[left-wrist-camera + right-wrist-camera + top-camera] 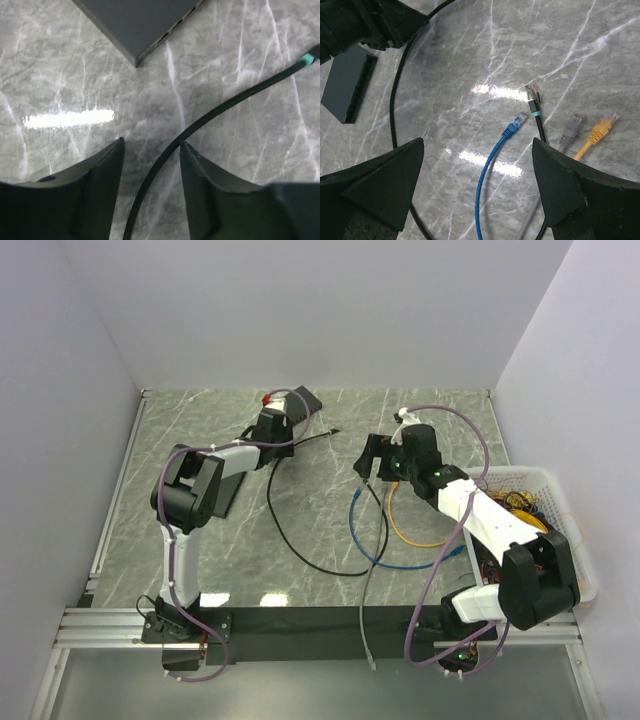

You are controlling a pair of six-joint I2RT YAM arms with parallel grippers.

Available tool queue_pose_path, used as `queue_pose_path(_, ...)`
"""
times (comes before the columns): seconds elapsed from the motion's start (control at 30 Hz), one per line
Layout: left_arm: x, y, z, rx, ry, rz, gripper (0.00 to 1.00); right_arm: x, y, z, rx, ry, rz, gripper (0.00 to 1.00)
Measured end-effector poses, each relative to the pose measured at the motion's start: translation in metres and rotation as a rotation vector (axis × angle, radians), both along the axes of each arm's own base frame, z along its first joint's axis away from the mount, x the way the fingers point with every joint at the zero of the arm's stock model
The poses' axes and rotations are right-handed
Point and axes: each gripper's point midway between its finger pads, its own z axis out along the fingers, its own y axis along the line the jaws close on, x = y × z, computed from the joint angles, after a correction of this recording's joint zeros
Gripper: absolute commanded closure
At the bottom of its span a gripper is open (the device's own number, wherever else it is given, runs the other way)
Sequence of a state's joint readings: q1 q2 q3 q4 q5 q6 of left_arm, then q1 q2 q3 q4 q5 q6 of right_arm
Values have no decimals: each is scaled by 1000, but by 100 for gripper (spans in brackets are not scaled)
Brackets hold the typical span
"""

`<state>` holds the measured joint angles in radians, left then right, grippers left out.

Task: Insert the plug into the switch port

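Observation:
The plug (611,119) is the clear tip of the black cable, lying on the table beside grey, orange-yellow and blue cable tips. The switch (347,90) is a dark-grey oblong box with its ports (362,85) along one long side; in the top view the switch (230,492) lies partly under the left arm. My right gripper (477,142) hangs wide open over the blue cable, the plug to its right, holding nothing. My left gripper (151,142) straddles the black cable (225,107), jaws apart, the cable close to the right finger (200,170).
A flat black slab (135,20) lies just ahead of the left gripper (283,440). Blue tip (520,120), black tip (532,92) and grey tip (575,120) lie together near the right gripper (375,465). A white basket (545,480) of cables stands at the right edge.

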<state>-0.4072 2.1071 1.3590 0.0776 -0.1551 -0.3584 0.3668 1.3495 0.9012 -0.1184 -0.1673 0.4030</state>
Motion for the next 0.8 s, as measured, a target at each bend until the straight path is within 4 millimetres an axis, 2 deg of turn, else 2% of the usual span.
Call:
queue_pose_path(0.17,-4,0,-2,8,6,-7,58,-3,-1,-1,1,2,3,5)
queue_pose_path(0.37,-18,-13,-5,32,1,-32,58,-4,1,-1,7,4,12,5)
queue_pose_path(0.43,-24,-20,-5,44,-3,-39,64,-6,1,-1,9,4,14,5)
queue_pose_path(0.47,-27,-25,-6,50,-2,-40,72,-7,1,-1,10,4,14,5)
queue_pose_path(0.53,-33,-33,-7,53,1,-43,78,-12,-1,-3,12,8,14,5)
queue_pose_path(0.57,-36,-37,-7,55,1,-44,87,-14,-1,-4,14,12,16,5)
queue_pose_path(0.67,-42,-45,-7,43,6,-40,100,-19,0,-3,27,18,23,5)
queue_pose_path(0.8,-57,-51,-6,3,33,-26,100,-25,4,-4,64,40,31,5)
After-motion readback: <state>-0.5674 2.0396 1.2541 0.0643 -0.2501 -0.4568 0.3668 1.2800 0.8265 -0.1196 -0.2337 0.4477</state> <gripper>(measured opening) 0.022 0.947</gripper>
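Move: The stretch of black cable I am about to close on runs just under my left fingertips, about 1 cm to their right and 1 cm lower. From that hand the switch's middle lies some 10 cm ahead and 1 cm left, the cable's far plug about 5 cm ahead and 15 cm right, the flat black box roughly 13 cm back and 17 cm left. From my right hand that stretch is about 14 cm ahead, 22 cm left and 14 cm down. I shut my half-open left fingers on the black cable, pinching it between the tips, while that hand draws back about 5 cm and to the right about 5 cm, low over the table and away from the switch. My right hand, wide open and empty, eases back some 2.5 cm above the other plugs. ##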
